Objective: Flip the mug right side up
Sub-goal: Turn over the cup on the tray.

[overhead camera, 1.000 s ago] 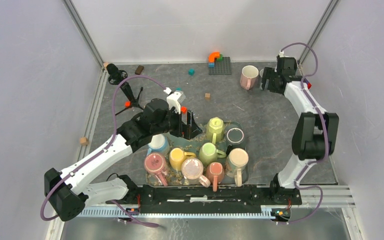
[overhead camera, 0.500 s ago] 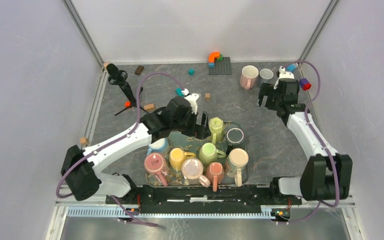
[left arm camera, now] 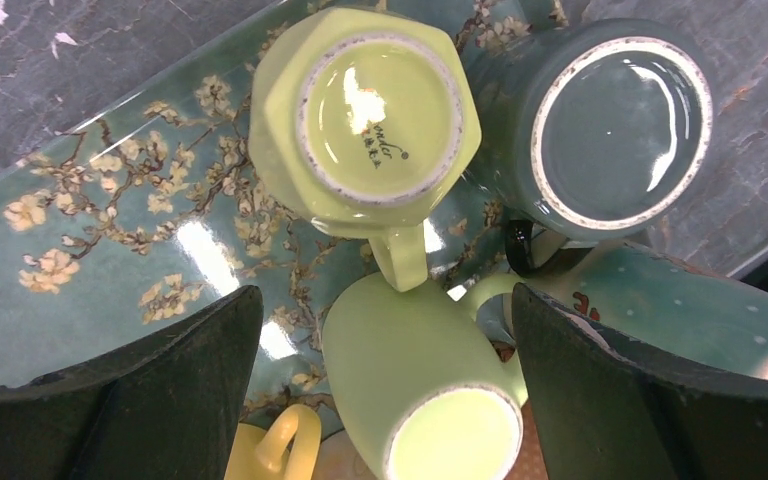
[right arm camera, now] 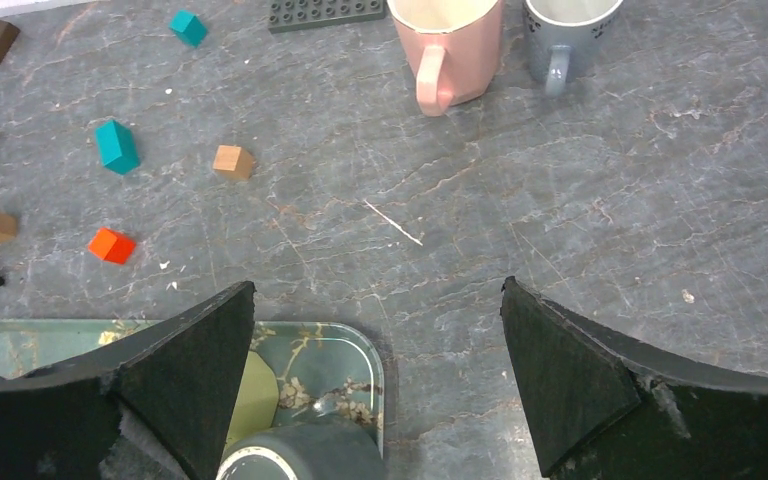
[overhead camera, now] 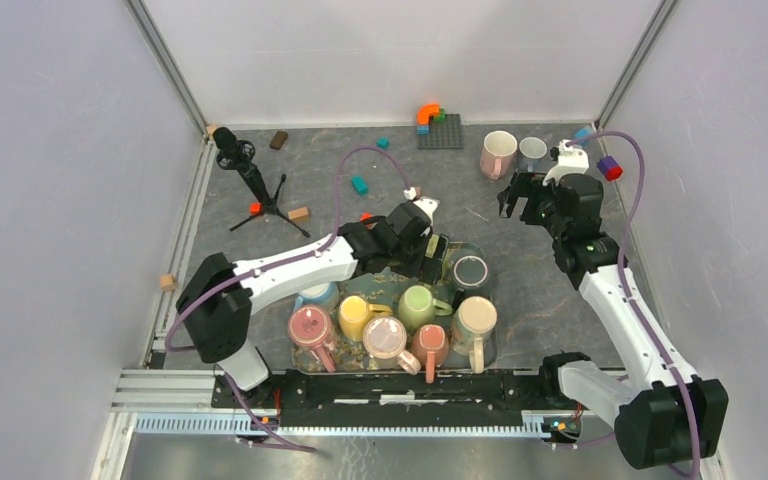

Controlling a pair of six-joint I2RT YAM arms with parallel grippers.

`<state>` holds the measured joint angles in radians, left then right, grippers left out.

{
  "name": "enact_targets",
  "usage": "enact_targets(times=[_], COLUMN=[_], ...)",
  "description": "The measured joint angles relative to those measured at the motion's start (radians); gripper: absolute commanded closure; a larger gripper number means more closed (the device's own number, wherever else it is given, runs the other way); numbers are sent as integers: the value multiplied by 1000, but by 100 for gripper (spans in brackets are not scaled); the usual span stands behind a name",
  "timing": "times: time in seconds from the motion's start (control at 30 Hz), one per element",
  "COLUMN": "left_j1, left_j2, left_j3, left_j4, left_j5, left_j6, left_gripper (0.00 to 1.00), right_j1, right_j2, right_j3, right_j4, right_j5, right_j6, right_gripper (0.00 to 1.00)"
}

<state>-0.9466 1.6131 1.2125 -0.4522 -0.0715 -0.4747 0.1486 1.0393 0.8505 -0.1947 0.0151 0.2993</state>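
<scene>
Several mugs stand upside down on a floral teal tray [left arm camera: 110,250]. Among them are a yellow-green hexagonal mug [left arm camera: 365,120], a dark grey mug [left arm camera: 615,125] [overhead camera: 470,270] and a light green mug [left arm camera: 420,385]. My left gripper [left arm camera: 382,300] [overhead camera: 438,258] hangs open just above the hexagonal mug's handle and holds nothing. In the top view it hides that mug. My right gripper [right arm camera: 378,285] [overhead camera: 520,197] is open and empty over bare table beyond the tray's far right corner. A pink mug [right arm camera: 447,40] and a grey mug [right arm camera: 565,30] stand upright at the back right.
More upturned mugs crowd the tray's near half, such as a pink one [overhead camera: 309,326] and a yellow one [overhead camera: 356,315]. Small blocks [right arm camera: 117,145] lie scattered on the table. A dark brick plate [overhead camera: 440,130] sits at the back. A black tripod [overhead camera: 255,185] stands at the back left.
My left gripper has moved down and a little right to sit over the hexagonal mug. My right gripper has pulled back from the grey mug toward the tray, leaving it upright beside the pink one.
</scene>
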Motion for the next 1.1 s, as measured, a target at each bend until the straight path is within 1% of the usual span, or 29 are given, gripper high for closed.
enact_targets(times=[0.23,0.63,1.1], left_j1=[-12,-11,37], left_j2=[82,124,142], left_j3=[37,37,38], left_j4=[-5,-10,-26], left_j5=[-57,-153,-157], left_j6=[0,1,10], left_gripper=[0,0,0], right_j1=[4,8,15], right_j2=[-27,-38,-42], right_j3=[-35,-60,-82], right_j4=[22,29,59], right_j5=[-42,-72,-95], right_j6=[21,41,48], right_gripper=[2,2,2])
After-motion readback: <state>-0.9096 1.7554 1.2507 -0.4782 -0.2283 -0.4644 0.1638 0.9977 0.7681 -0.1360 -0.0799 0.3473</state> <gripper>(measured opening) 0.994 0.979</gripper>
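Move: The left hand's open fingers are above the tray, with the upside-down hexagonal lime mug about 5 cm ahead, 2 cm to the right and 5 cm below. The rounder green mug is some 4 cm back, level sideways and about 6 cm below; the dark mug is roughly 10 cm right and 2 cm ahead. From the right hand, the lime mug lies about 12 cm left, 3 cm back and 15 cm below. Heading for the hexagonal lime mug, the left hand sinks about 4.5 cm and works forward some 3.5 cm, first straying slightly right, then drawing left so it comes down along the mug's left side. Its left side tilts up roughly 10 degrees as it turns a little counter-clockwise, fingers still wide open. The empty right hand eases left and slightly back. ##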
